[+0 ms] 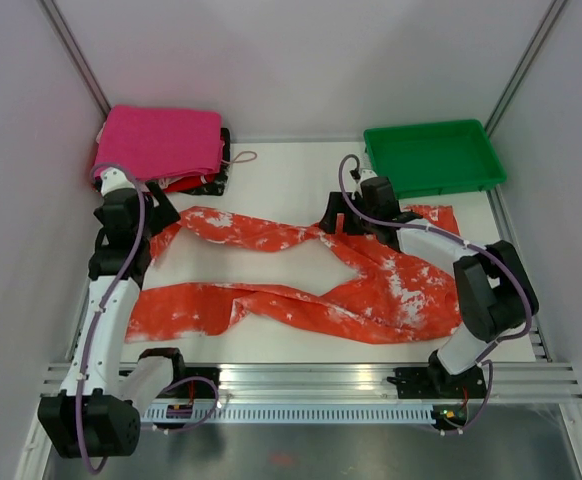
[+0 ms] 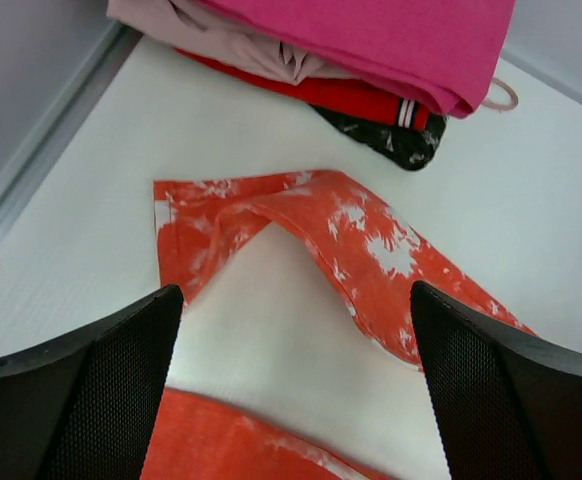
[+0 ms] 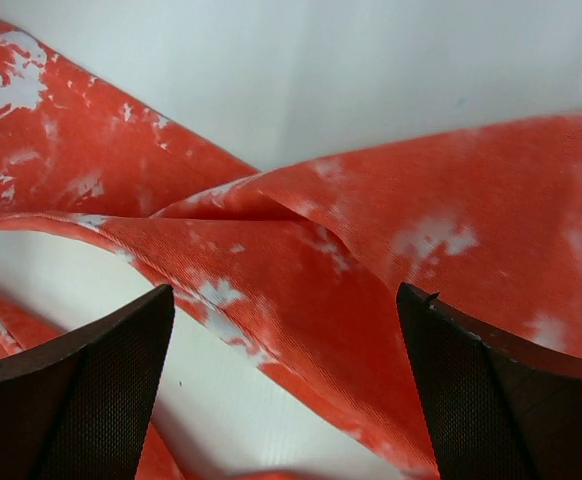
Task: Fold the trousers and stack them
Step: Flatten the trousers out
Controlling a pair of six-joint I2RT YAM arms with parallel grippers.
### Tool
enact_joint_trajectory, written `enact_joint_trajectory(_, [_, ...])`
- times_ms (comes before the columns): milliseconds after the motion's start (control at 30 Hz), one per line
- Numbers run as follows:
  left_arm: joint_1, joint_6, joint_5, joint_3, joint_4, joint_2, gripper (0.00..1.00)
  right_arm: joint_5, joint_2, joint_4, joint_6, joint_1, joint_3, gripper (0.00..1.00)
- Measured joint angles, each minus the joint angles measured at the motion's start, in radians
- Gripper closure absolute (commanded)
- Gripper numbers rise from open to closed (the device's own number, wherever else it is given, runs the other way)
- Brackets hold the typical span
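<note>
The trousers (image 1: 371, 285) lie spread across the white table, orange-red with white blotches. One leg runs toward the upper left and the other along the front. My left gripper (image 1: 163, 218) hovers open over the hem end of the upper leg (image 2: 361, 230). Bare table and a strip of the lower leg show between its fingers (image 2: 293, 300), and nothing is held. My right gripper (image 1: 343, 224) stands open just above a raised fold of the trousers (image 3: 351, 300) where the upper leg joins the body. The cloth passes under its jaws (image 3: 283, 300) without being pinched.
A stack of folded clothes topped by a magenta-pink cloth (image 1: 161, 140) (image 2: 371, 40) sits at the back left, close beyond the left gripper. At the back right is a green tray (image 1: 431, 155). Grey walls close both sides, and a metal rail (image 1: 311, 380) runs along the front.
</note>
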State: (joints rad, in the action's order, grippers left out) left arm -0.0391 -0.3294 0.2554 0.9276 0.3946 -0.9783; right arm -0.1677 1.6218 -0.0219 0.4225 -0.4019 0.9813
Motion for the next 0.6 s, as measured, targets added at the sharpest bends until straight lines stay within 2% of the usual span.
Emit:
enact_joint_trajectory(200, [0.000,-0.166,-0.023,-0.060,0.065,-0.039,0.00,0.009,0.061,0.055,-0.001,-0.077,0.000,0.05])
enact_joint_trajectory(300, [0.000,-0.270,-0.028,-0.124,0.099,-0.042,0.00,0.005,0.061,0.098,-0.008,-0.106,-0.047,0.16])
enact_joint_trajectory(333, [0.000,-0.307,-0.027,-0.142,0.106,-0.040,0.00,0.003,0.061,0.106,-0.010,-0.113,-0.066,0.24])
enact_joint_trajectory(400, [0.000,-0.376,-0.023,-0.171,0.120,-0.033,0.00,-0.005,0.060,0.130,-0.013,-0.120,-0.111,0.31])
enact_joint_trajectory(467, [-0.001,-0.428,-0.021,-0.186,0.131,-0.023,0.00,-0.010,0.060,0.144,-0.018,-0.121,-0.156,0.51])
enact_joint_trajectory(500, [-0.001,-0.446,-0.021,-0.189,0.132,-0.019,0.00,-0.008,0.056,0.149,-0.023,-0.122,-0.179,0.69])
enact_joint_trajectory(567, [-0.003,-0.483,-0.021,-0.192,0.132,-0.013,0.00,0.000,0.044,0.150,-0.033,-0.123,-0.217,0.81])
enact_joint_trajectory(600, [-0.006,-0.498,-0.021,-0.192,0.131,-0.013,0.00,0.003,0.035,0.150,-0.037,-0.124,-0.233,0.97])
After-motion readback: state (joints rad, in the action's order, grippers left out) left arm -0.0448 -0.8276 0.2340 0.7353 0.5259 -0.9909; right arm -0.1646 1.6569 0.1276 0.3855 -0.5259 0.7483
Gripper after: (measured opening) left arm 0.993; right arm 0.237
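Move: The bunched trouser edge at the crotch, beside the opening between the legs, lies about 7 cm back, 2 cm left and 8 cm below the right hand; the trousers' body is 11 cm back and 12 cm right, the green bin 24 cm ahead and 18 cm right. From the left hand that crotch edge is 36 cm right, 1 cm back; the near leg's end is some 13 cm back and 4 cm right, the far leg's end 5 cm straight ahead, all roughly 23 cm below. The right fingers come down onto the crotch edge and close most of the way, pinching the cloth; the hand first swings left about 4 cm, then draws back some 7 cm while sinking 8. The open left hand drops about 10 cm and eases back 4 towards the near leg's end, rolling its left side down some 25 degrees and turning counter-clockwise. ##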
